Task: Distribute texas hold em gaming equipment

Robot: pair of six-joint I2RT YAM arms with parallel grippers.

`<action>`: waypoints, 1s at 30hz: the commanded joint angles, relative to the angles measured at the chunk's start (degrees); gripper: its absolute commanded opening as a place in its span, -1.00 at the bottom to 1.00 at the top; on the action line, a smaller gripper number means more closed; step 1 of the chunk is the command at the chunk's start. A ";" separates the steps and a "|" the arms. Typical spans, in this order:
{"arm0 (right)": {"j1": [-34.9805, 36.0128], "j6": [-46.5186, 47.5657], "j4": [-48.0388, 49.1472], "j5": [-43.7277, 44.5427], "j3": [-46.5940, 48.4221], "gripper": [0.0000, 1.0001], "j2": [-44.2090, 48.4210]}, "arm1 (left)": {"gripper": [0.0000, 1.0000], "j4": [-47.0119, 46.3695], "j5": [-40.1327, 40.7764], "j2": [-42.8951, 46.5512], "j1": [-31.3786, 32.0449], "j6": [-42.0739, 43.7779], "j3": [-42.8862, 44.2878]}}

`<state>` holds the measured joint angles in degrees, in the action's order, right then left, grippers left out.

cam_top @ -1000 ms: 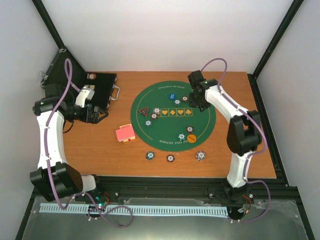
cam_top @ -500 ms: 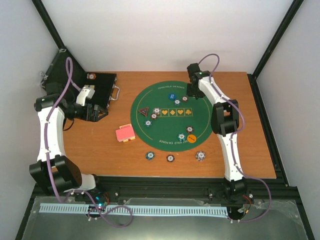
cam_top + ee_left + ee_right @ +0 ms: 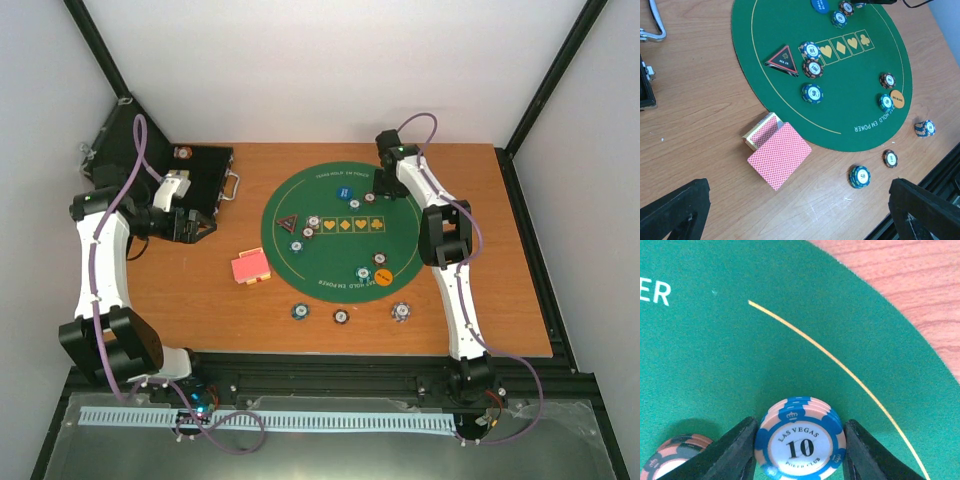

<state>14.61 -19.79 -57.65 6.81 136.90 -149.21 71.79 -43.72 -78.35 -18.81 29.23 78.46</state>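
Note:
In the right wrist view a short stack of blue "10" poker chips [image 3: 800, 440] rests on the green mat [image 3: 740, 340]. My right gripper [image 3: 800, 442] is half open around it, one finger on each side. From above, that gripper [image 3: 386, 180] is at the mat's far right edge. My left gripper [image 3: 190, 228] hangs open and empty by the black case [image 3: 205, 175]. Its fingers [image 3: 675, 210] frame the red-backed cards [image 3: 779, 155], which lie on the wood left of the mat. On the mat are the dark triangular button [image 3: 783, 61], the orange button [image 3: 897, 98], the blue button [image 3: 819, 4] and several chips.
Three chip stacks [image 3: 860, 176] [image 3: 890, 158] [image 3: 925, 128] stand on the wood near the mat's front edge. Another brown-edged chip [image 3: 670, 460] sits just left of my right gripper. The open case takes up the table's far left corner, its handle [image 3: 232, 185] toward the mat.
The right arm has folded its elbow in and reached toward the mat's far edge. Its fingers now sit around the blue chips. The left arm has barely moved.

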 commanded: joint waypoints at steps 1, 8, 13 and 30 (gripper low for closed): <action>-0.53 0.37 -0.81 -1.34 2.64 -0.05 -0.19 | 1.00 -0.66 -0.17 -0.67 -0.09 1.36 1.50; -0.49 1.13 -3.89 -0.91 2.56 0.11 3.71 | 1.00 -0.08 0.33 -0.72 -0.09 1.47 1.78; -0.19 0.12 -4.43 -0.21 -6.99 0.08 12.73 | 0.99 0.27 0.57 -0.06 -0.09 1.44 2.03; 15.14 -15.40 8.59 2.51 -80.74 0.47 69.57 | 1.00 1.14 -0.85 2.41 -0.09 0.80 0.83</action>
<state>28.67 -28.93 -50.46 9.23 62.87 -86.78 72.07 -43.07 -77.76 -18.81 29.30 78.48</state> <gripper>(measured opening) 0.722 0.999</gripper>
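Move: The right fingertips are around the 10 chip, flat on its spot at the far right of the mat; the first brown chip lies about 5 cm to the left and 1 cm back of the hand. The right-hand chip stack waits some 33 cm straight back, at table level. From the same hand, the orange big blind is about 24 cm back and 4 cm left, the near brown chip 19 cm back and 4 cm left. From the left hand, the stack lies about 50 cm right, 5 cm back and 23 cm below. Barely lifting at first, the right hand spreads its fingers and lets go of the 10 chip. It then sweeps back about 28 cm towards the right-hand chip stack, rising to nearly 9 cm on the way and starting to sink at the end, fingers opening wider and still pointing steeply down. ##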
